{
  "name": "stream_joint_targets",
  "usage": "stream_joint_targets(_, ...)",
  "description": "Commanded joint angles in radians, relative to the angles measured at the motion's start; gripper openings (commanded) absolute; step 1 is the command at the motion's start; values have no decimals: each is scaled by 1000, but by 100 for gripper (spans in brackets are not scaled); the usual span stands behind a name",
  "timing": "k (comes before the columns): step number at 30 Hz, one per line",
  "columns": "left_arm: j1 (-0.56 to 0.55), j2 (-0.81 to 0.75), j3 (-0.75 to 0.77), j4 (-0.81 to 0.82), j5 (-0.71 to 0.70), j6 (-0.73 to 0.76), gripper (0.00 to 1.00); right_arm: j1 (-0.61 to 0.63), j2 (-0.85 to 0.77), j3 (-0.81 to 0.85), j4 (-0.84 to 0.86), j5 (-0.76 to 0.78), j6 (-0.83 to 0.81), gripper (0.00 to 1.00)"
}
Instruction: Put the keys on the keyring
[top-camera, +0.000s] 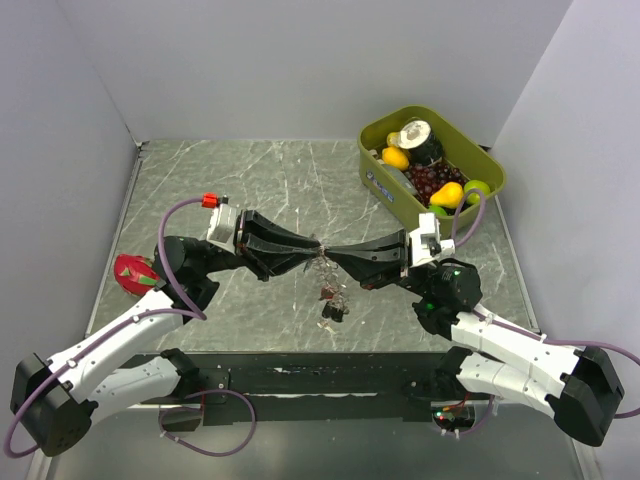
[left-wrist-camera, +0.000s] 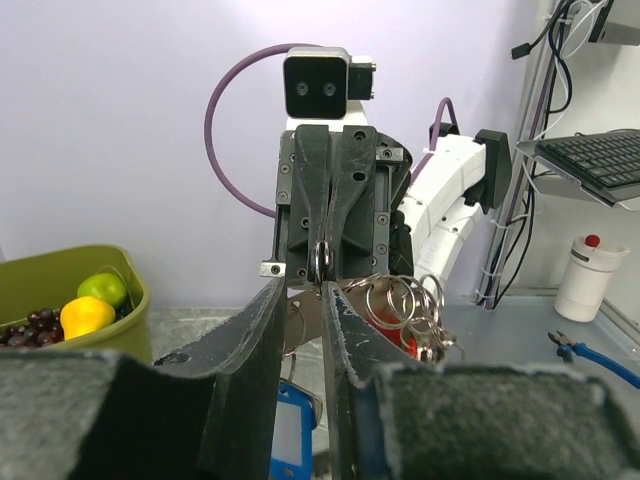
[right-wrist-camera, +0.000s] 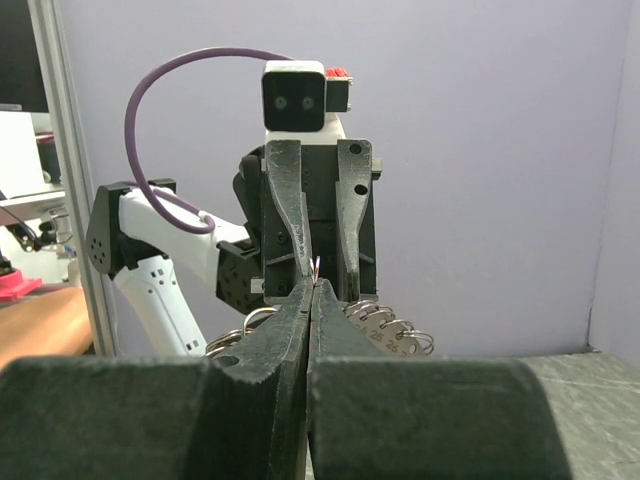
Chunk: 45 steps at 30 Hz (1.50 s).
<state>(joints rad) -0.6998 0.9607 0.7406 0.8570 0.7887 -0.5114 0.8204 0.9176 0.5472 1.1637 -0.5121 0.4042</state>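
Note:
My two grippers meet tip to tip above the middle of the table. The right gripper (top-camera: 330, 252) (right-wrist-camera: 314, 285) is shut on the thin edge of the keyring (left-wrist-camera: 321, 262) (right-wrist-camera: 315, 267). The left gripper (top-camera: 314, 249) (left-wrist-camera: 303, 300) faces it with its fingers a narrow gap apart. The pinched ring wire stands in that gap, and the left gripper holds nothing. A coiled cluster of small rings (left-wrist-camera: 405, 298) (right-wrist-camera: 392, 326) hangs beside the tips. Below dangle the keys (top-camera: 331, 300), among them a blue head (left-wrist-camera: 290, 428) and a red head (left-wrist-camera: 386, 322).
A green bin (top-camera: 480, 160) holding toy fruit stands at the back right. A red toy fruit (top-camera: 133, 271) lies by the left arm's elbow. In the left wrist view, beyond the table, are a white bottle (left-wrist-camera: 585, 276) and blue pliers (left-wrist-camera: 592, 357).

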Motion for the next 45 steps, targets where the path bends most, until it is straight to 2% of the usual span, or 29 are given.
stream_joint_targets(1,-6,18,32,57,17,-21,27,5,-23,-9,129,23,7,0)
stream_joint_targets(10,-24,27,40,39,18,2,22,5,-20,-20,140,26,12,0)
stream_joint_targets(14,-27,30,49,16,30,19,2,6,-20,-24,154,29,15,0)
stream_joint_targets(19,-29,19,43,5,9,27,3,5,-28,-29,162,35,13,0)
stream_joint_targets(20,-29,18,42,-2,-6,27,17,5,-28,-32,165,38,15,0)
stream_joint_targets(21,-27,15,42,-7,-15,24,22,5,-28,-33,172,40,19,0)
stream_joint_targets(24,-29,9,33,-1,-23,28,26,3,-20,-39,206,49,31,0)
stream_joint_targets(28,-29,10,26,13,-19,22,19,5,-3,-43,252,50,54,0)
stream_joint_targets(29,-30,13,28,14,-13,21,11,5,4,-43,266,50,64,0)
stream_joint_targets(31,-30,21,36,13,3,19,3,5,10,-44,278,50,71,0)
stream_joint_targets(39,-33,4,33,-10,-22,43,1,5,-2,-50,272,61,67,0)
stream_joint_targets(41,-36,-7,40,-57,-42,59,1,5,-9,-50,258,63,61,0)
stream_joint_targets(42,-35,-19,48,-85,-46,95,1,5,-16,-52,226,66,56,1)
stream_joint_targets(43,-35,-25,68,-126,-51,120,1,5,-25,-55,206,70,35,9)
stream_joint_targets(44,-35,-31,80,-222,-58,152,1,5,-51,-62,177,84,22,29)
stream_joint_targets(45,-36,-43,95,-290,-65,225,1,5,-66,-69,151,98,7,39)
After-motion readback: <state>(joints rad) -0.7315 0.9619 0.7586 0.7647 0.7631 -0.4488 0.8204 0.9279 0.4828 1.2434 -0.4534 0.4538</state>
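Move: The small split ring stands upright in my right fingertips, about 2 cm to the right of my left hand, level in depth and height, in front of its partly open fingers. From my right hand the ring is about 1 cm left. The bunch of keyring loops hangs some 3 cm nearer my base and 2 cm below the left hand; the blue tag dangles roughly 6 cm straight below that hand. I ease my left hand about 1 cm to the right, onto the small ring that my right fingers still pinch. I shut the left fingers, part them again, then close them fully on the ring. Meanwhile my right hand sinks about 1 cm, tilting slightly, and only at the very end starts to open its fingers. ##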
